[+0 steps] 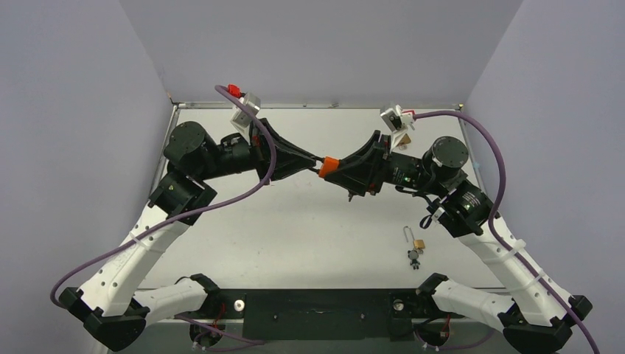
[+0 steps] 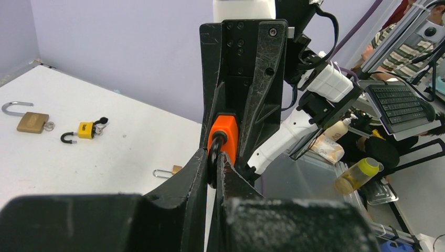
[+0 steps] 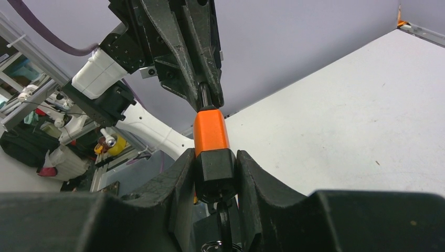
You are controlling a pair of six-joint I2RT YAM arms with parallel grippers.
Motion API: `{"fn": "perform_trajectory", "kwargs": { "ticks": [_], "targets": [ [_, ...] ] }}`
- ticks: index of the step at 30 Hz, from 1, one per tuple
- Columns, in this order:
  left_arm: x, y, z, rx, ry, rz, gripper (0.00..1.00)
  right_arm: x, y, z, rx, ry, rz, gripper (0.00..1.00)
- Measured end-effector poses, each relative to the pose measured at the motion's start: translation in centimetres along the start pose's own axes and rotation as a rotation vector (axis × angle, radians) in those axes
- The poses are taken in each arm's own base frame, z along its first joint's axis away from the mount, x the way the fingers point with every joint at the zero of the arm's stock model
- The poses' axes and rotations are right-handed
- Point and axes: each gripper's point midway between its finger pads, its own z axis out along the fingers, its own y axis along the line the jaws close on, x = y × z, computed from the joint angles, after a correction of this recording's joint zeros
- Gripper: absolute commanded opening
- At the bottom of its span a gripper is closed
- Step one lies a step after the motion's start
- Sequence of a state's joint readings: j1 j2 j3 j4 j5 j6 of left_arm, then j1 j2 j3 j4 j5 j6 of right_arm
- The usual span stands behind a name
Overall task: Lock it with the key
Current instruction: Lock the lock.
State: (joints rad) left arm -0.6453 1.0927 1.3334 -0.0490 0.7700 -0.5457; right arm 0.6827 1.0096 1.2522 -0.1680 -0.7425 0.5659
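An orange padlock (image 1: pixel 329 167) hangs in mid-air between my two grippers, above the middle of the table. My left gripper (image 1: pixel 315 158) is shut on its black shackle (image 2: pixel 214 157); the orange body (image 2: pixel 223 131) sits just beyond my fingertips. My right gripper (image 3: pixel 216 170) is shut on the padlock's black lower end (image 3: pixel 215 165), and the orange body (image 3: pixel 210 131) points away from it toward the left gripper's fingers (image 3: pixel 207 89). A black key (image 3: pixel 223 220) with a metal ring sticks out of that black end, back between the right fingers.
A small brass padlock with a long shackle and keys (image 1: pixel 417 243) lies on the table near the right arm, also in the left wrist view (image 2: pixel 168 172). A larger brass padlock (image 2: pixel 32 122) and a yellow padlock (image 2: pixel 85 129) lie open on the table further off.
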Motion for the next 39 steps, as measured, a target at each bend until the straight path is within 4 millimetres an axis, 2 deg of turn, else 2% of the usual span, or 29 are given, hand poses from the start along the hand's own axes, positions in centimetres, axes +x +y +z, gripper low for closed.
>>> {"fn": "perform_trajectory", "kwargs": {
  "ticks": [19, 20, 21, 22, 23, 25, 27, 29, 31, 34, 39],
  "targets": [
    [-1.8, -0.5, 0.5, -0.053, -0.12, 0.056, 0.0, -2.0, 0.8, 0.9, -0.03, -0.01, -0.019, 0.0],
    [-1.9, -0.4, 0.4, -0.062, -0.126, 0.06, 0.0, -2.1, 0.9, 0.9, -0.032, -0.012, -0.023, 0.09],
    [-2.0, -0.3, 0.4, -0.072, -0.13, 0.066, 0.0, -2.1, 0.8, 0.9, -0.032, -0.014, -0.026, 0.24],
    [-2.1, -0.2, 0.3, -0.082, -0.128, 0.066, 0.0, -2.1, 0.8, 0.9, -0.031, -0.014, -0.028, 0.32],
    [-2.1, -0.2, 0.2, -0.091, -0.129, 0.066, 0.0, -2.2, 0.7, 1.0, -0.028, -0.015, -0.029, 0.45],
    [-2.2, -0.1, 0.1, -0.1, -0.124, 0.058, 0.0, -2.5, 0.5, 1.0, -0.015, -0.033, -0.039, 0.59],
    [-1.3, 0.1, 0.0, -0.099, -0.087, 0.036, 0.0, -3.2, 0.0, 1.1, -0.01, -0.067, -0.066, 0.66],
    [-0.3, 0.9, -0.1, -0.109, -0.044, 0.0, 0.0, -3.0, -1.3, 0.9, 0.022, -0.078, -0.069, 0.7],
    [0.4, 2.6, -0.2, -0.148, -0.016, -0.039, 0.0, -2.7, -2.7, 0.3, 0.059, -0.087, -0.069, 0.71],
    [0.8, 4.1, -0.7, -0.193, 0.002, -0.074, 0.0, -2.5, -3.8, -0.9, 0.095, -0.104, -0.073, 0.72],
    [0.7, 3.8, -0.9, -0.181, 0.011, -0.084, 0.0, -2.1, -4.5, -2.6, 0.122, -0.122, -0.088, 0.68]
  ]
}}
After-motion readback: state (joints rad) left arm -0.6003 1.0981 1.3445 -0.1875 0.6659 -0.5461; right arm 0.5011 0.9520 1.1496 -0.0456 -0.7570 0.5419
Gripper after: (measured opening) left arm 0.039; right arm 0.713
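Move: The left fingers, pointing right, grip the black shackle; the orange lock body lies about 3 cm to that hand's right, some 1 cm nearer the base and level. The right fingers, pointing left, already hold the body's black end: the body's middle is about 1 cm to their left and the shackle in the left fingers about 4 cm left and 1 cm farther out, both level. The keys hang some 4 cm below the right hand, 3 cm back and 2 cm to its right. Left hand on the shackle and right hand on the black end of the orange body first rise together about 2 cm, easing slightly towards each other to press body and shackle together end to end. Then the right fingers open wide and let go of the body, and the right hand swings about 4 cm forward, then some 4 cm right while sinking back, turning about 10 degrees clockwise, as the left hand keeps its pinch on the shackle and carries the lock about 3 cm forward and 4 cm down from its high point. ##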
